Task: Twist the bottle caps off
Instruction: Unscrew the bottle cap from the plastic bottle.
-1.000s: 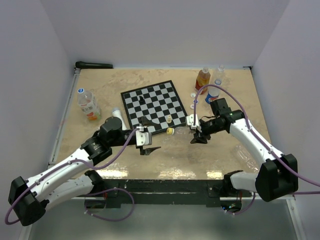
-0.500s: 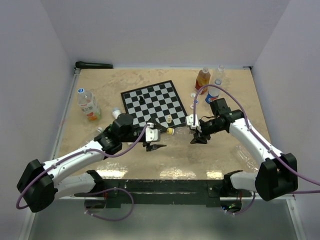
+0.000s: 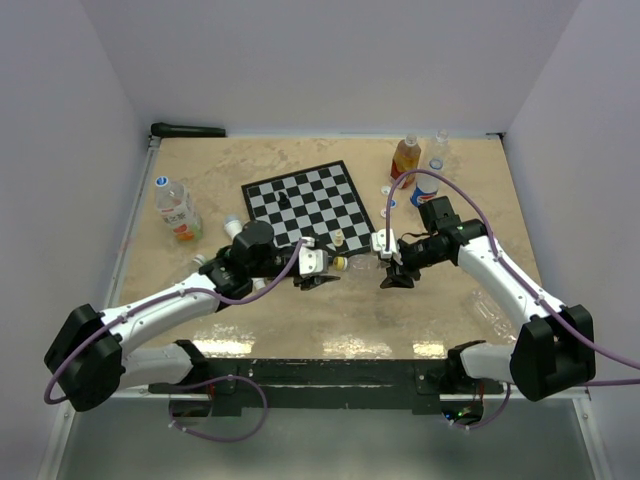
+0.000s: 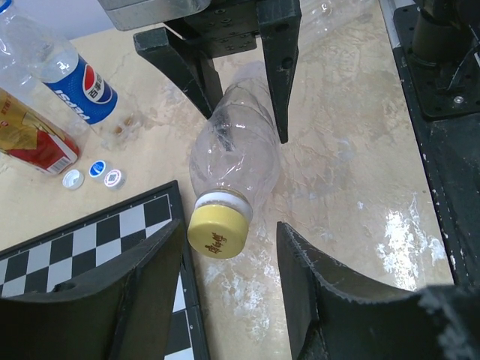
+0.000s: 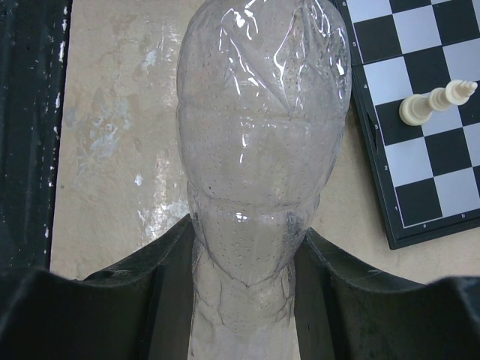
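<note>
My right gripper (image 3: 393, 268) is shut on a clear empty bottle (image 4: 234, 154) and holds it level above the table, neck pointing left. In the right wrist view its fingers (image 5: 150, 300) press both sides of the bottle's waist (image 5: 262, 112). The bottle's yellow cap (image 4: 217, 232) is screwed on and shows in the top view (image 3: 341, 263) by the chessboard's near corner. My left gripper (image 4: 229, 247) is open, one finger on each side just short of the cap, with gaps showing on both sides.
The chessboard (image 3: 305, 205) lies just behind the cap, with a black piece (image 3: 285, 199) and a cream piece (image 3: 339, 238). An orange bottle (image 3: 404, 158) and a Pepsi bottle (image 3: 425, 190) stand back right with three loose caps (image 4: 94, 175). Another bottle (image 3: 175, 210) stands at left.
My left arm has swung right, up to the yellow cap, and its jaws have narrowed from wide open. The right arm and the bottle have stayed still.
</note>
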`<act>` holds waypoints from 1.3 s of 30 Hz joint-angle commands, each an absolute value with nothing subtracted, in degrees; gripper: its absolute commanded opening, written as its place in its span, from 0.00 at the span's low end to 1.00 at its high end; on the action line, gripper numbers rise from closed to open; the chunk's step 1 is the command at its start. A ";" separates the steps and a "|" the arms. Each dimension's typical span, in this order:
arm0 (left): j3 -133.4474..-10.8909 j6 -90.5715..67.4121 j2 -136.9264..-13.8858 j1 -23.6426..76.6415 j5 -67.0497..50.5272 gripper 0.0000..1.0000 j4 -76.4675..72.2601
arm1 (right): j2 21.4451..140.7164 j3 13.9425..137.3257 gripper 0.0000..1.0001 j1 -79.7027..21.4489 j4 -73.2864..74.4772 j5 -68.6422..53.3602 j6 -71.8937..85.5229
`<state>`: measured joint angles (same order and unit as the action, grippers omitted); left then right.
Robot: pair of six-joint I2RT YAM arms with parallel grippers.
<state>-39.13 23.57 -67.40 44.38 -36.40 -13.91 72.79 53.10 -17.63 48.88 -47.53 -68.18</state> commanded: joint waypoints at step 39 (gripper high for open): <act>-46.23 -30.77 -63.63 44.21 -19.17 0.00 -3.08 | 72.33 53.79 0.01 -18.02 49.39 -49.48 -68.91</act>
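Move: The yellow cap sits nearly between the open left fingers, about 1 cm to the right of the left hand point. It is on the clear plastic bottle in the right gripper, some 9 cm left of and 6 cm above the right hand point. From the left hand, the chessboard's middle is about 12 cm ahead and 5 cm left, and the white chess piece some 7 cm ahead and 1 cm right, both well below. Close the left fingers onto both sides of the yellow cap with the hand held almost still, then twist the left gripper some 50 degrees counter-clockwise as seen from behind it, looking at the cap. Let the hand swing a little counter-clockwise from above too and rise about 1 cm while it keeps its pinch; keep the right gripper clamped on the bottle. ##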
